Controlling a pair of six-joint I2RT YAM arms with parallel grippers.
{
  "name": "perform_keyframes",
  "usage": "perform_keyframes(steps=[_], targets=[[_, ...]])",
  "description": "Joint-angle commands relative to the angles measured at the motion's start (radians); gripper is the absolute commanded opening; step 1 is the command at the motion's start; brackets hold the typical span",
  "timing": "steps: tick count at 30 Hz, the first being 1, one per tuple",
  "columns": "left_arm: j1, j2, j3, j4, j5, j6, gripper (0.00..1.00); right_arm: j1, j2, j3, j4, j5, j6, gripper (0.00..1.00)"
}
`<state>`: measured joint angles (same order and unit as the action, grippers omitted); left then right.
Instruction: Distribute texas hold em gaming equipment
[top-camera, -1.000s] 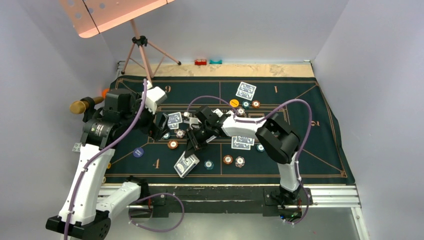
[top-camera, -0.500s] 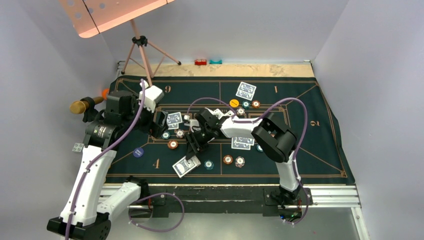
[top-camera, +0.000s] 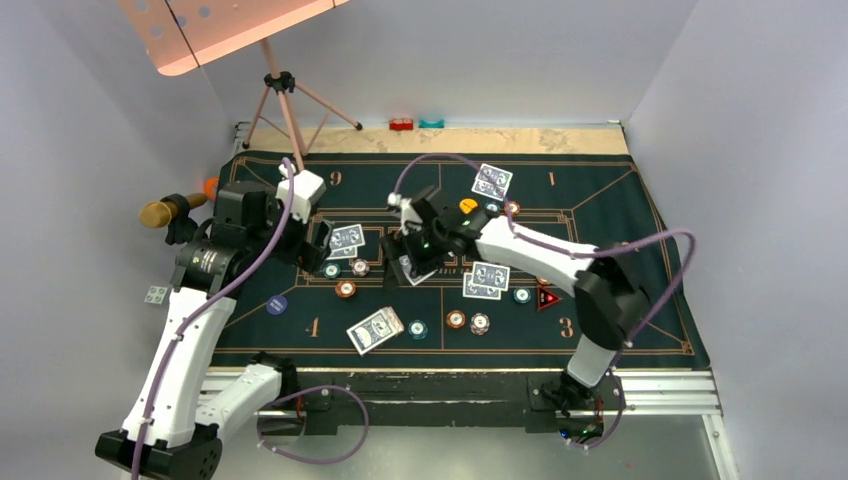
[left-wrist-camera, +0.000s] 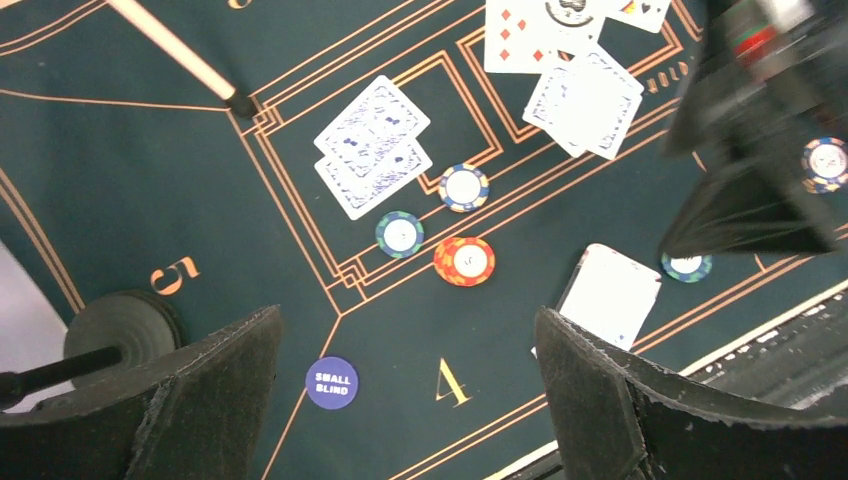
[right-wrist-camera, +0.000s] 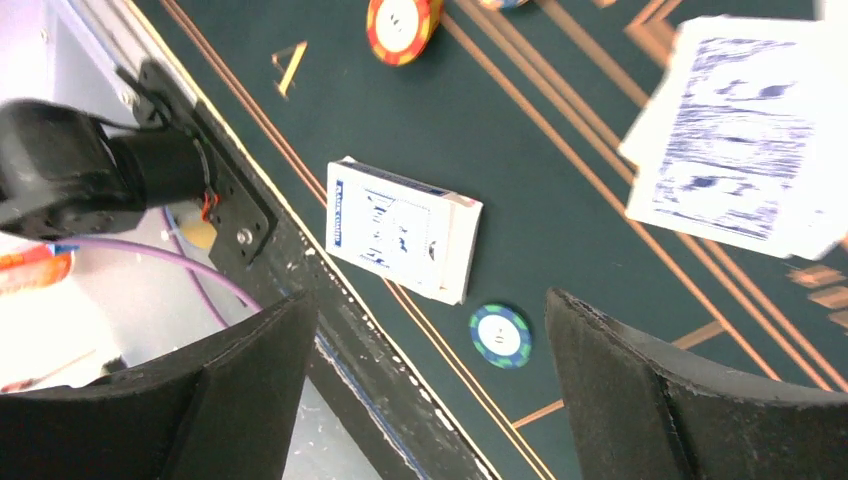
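On the green mat lie a blue-backed card deck (top-camera: 375, 329), card pairs (top-camera: 347, 238) (top-camera: 491, 181) (top-camera: 486, 280), a yellow disc (top-camera: 467, 206), a blue "small blind" disc (top-camera: 277, 304), a red triangle marker (top-camera: 547, 297) and striped chips (top-camera: 346, 289) (top-camera: 418, 328) (top-camera: 456, 319). My left gripper (top-camera: 320, 243) is open and empty above the left card pair. The left wrist view shows the blue disc (left-wrist-camera: 332, 382) and chips (left-wrist-camera: 464, 261) below it. My right gripper (top-camera: 405, 264) is open and empty over the mat's middle. The right wrist view shows the deck (right-wrist-camera: 403, 229) and a teal chip (right-wrist-camera: 500, 335).
A tripod stand (top-camera: 285, 95) rises at the back left, its foot on the mat (left-wrist-camera: 120, 325). Small red (top-camera: 401, 124) and teal (top-camera: 431, 123) blocks sit on the far ledge. A gold-tipped object (top-camera: 165, 211) lies left of the mat. A metal rail (top-camera: 460, 385) runs along the near edge.
My right gripper has drawn back from the deck toward the mat's middle, and its elbow has swung right, uncovering the red triangle. The left arm has barely moved.
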<state>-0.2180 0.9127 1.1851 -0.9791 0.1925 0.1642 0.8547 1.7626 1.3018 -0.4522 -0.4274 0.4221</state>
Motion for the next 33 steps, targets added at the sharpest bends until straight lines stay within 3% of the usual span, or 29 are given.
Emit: perform_keyframes(steps=[1, 4, 9, 10, 14, 24, 30, 33], targets=[[0.006, 0.01, 0.001, 0.066, -0.107, -0.007, 1.0, -0.1, -0.174, 0.032, -0.097, 0.186, -0.032, 0.88], [0.007, 0.024, -0.015, 0.088, -0.158, 0.003, 1.0, -0.22, -0.311, -0.028, -0.073, 0.293, -0.011, 0.88], [0.016, 0.058, -0.026, 0.121, -0.233, -0.001, 1.0, -0.338, -0.571, -0.251, 0.078, 0.694, -0.08, 0.89], [0.019, 0.063, -0.03, 0.126, -0.239, -0.001, 1.0, -0.364, -0.594, -0.27, 0.075, 0.805, -0.087, 0.89], [0.057, 0.078, -0.06, 0.167, -0.219, -0.002, 1.0, -0.433, -0.658, -0.335, 0.08, 0.966, -0.093, 0.86], [0.174, 0.19, -0.164, 0.371, -0.152, -0.047, 1.0, -0.544, -0.81, -0.574, 0.381, 1.16, -0.105, 0.87], [0.207, 0.188, -0.362, 0.683, -0.142, -0.056, 1.0, -0.618, -0.769, -0.659, 0.551, 1.16, -0.149, 0.87], [0.208, 0.185, -0.435, 0.76, -0.067, -0.008, 1.0, -0.632, -0.774, -0.753, 0.741, 1.167, -0.233, 0.85]])
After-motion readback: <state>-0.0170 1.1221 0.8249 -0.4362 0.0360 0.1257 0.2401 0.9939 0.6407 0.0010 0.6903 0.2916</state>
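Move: The deck, already laid down, lies about 9 cm back and 6 cm left of the right hand, some 9 cm below it. From that hand the green chips are about 10 cm back and 4 cm right, and the face-down card pair is level with it, some 20 cm right, both 10 cm down. From the left hand the deck lies roughly 8 cm back, 11 cm right and 23 cm below. Right hand, open, swings some 40 cm right, away from the deck, turning clockwise; open left sinks forward-left. ##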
